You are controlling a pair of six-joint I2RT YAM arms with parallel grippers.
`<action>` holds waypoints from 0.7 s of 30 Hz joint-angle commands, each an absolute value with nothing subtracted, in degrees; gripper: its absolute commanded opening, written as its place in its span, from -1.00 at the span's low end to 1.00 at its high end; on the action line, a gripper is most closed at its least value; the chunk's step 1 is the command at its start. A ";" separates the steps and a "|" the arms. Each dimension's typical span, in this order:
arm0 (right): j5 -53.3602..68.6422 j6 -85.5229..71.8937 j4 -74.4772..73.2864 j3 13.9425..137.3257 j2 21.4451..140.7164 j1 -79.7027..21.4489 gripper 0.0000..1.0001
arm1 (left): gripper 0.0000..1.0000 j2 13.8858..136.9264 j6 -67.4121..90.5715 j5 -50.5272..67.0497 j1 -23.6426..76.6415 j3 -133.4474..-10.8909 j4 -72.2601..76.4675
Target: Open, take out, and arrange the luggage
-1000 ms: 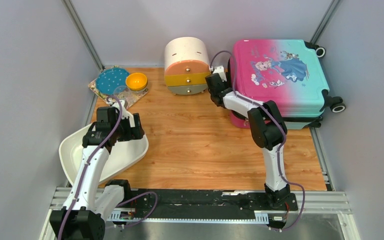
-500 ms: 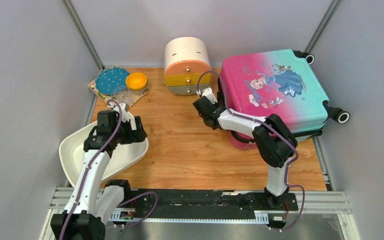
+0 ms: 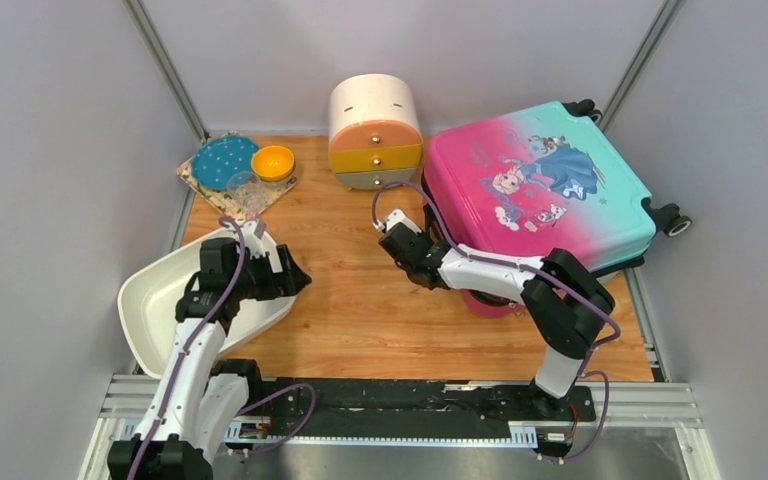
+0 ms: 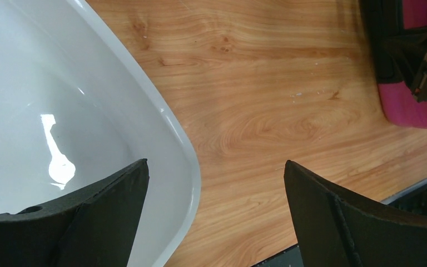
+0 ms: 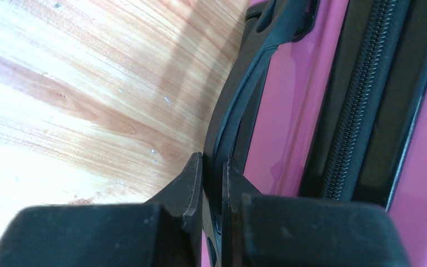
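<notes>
The luggage (image 3: 535,190), a pink-to-teal hard-shell suitcase with a cartoon print, lies flat and closed at the back right, turned at an angle. My right gripper (image 3: 426,258) is at its left side, shut on the black side handle (image 5: 239,111); in the right wrist view the gripper (image 5: 212,167) pinches the strap beside the pink shell (image 5: 289,111) and the closed zipper (image 5: 361,100). My left gripper (image 3: 295,280) hangs open and empty over the right rim of the white basin (image 3: 155,300); in the left wrist view the gripper (image 4: 216,164) straddles the basin rim (image 4: 192,167).
A round cream drawer cabinet (image 3: 375,130) stands at the back centre, close to the luggage's far-left corner. A blue plate (image 3: 223,160), a yellow bowl (image 3: 273,162) and a clear cup (image 3: 243,187) sit on a patterned mat at the back left. Grey walls close in on both sides.
My right gripper has moved left and toward me with the handle, and the luggage has slid and turned with it. My left gripper has shifted slightly right over the basin's rim.
</notes>
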State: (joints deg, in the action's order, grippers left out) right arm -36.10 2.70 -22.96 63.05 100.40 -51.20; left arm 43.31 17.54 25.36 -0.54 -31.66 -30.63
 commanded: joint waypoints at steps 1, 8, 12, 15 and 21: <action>-14.86 4.39 -7.21 70.38 100.89 -60.38 -1.00 | 0.98 43.77 22.05 28.39 -0.79 -31.20 -26.89; -11.95 9.32 -5.53 74.00 103.62 -64.16 -1.00 | 0.98 42.80 25.84 28.39 -0.88 -28.30 -25.31; -13.00 8.35 -7.81 76.98 104.06 -64.95 -1.00 | 0.98 42.45 25.84 29.26 -0.79 -27.42 -24.79; -14.94 6.95 -13.78 81.82 104.33 -64.86 -0.40 | 0.98 42.19 25.58 30.15 -0.88 -27.25 -24.26; -14.15 5.10 -20.30 83.49 97.92 -64.25 0.47 | 0.98 40.78 25.40 30.50 -0.88 -27.51 -23.38</action>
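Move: The right fingers are already shut on the suitcase's black handle. The suitcase's middle lies about 24 cm to their right and 8 cm farther out. The open table it is being drawn to is some 17 cm left, 8 cm back and 8 cm below; the drawer box stands about 13 cm left and 23 cm ahead, the white tray's middle some 50 cm left and 13 cm back. From the left hand the handle is about 32 cm right, 11 cm ahead, 6 cm lower. Leftward, slowly at first and then in a quick sweep, the right hand drags the suitcase by its handle some 17 cm towards the white tray, coming back about 8 cm and rising slightly late on. The wrist turns about 30 degrees, mainly counter-clockwise, and near the end the fingers open wide around the handle while the hand is still travelling. ##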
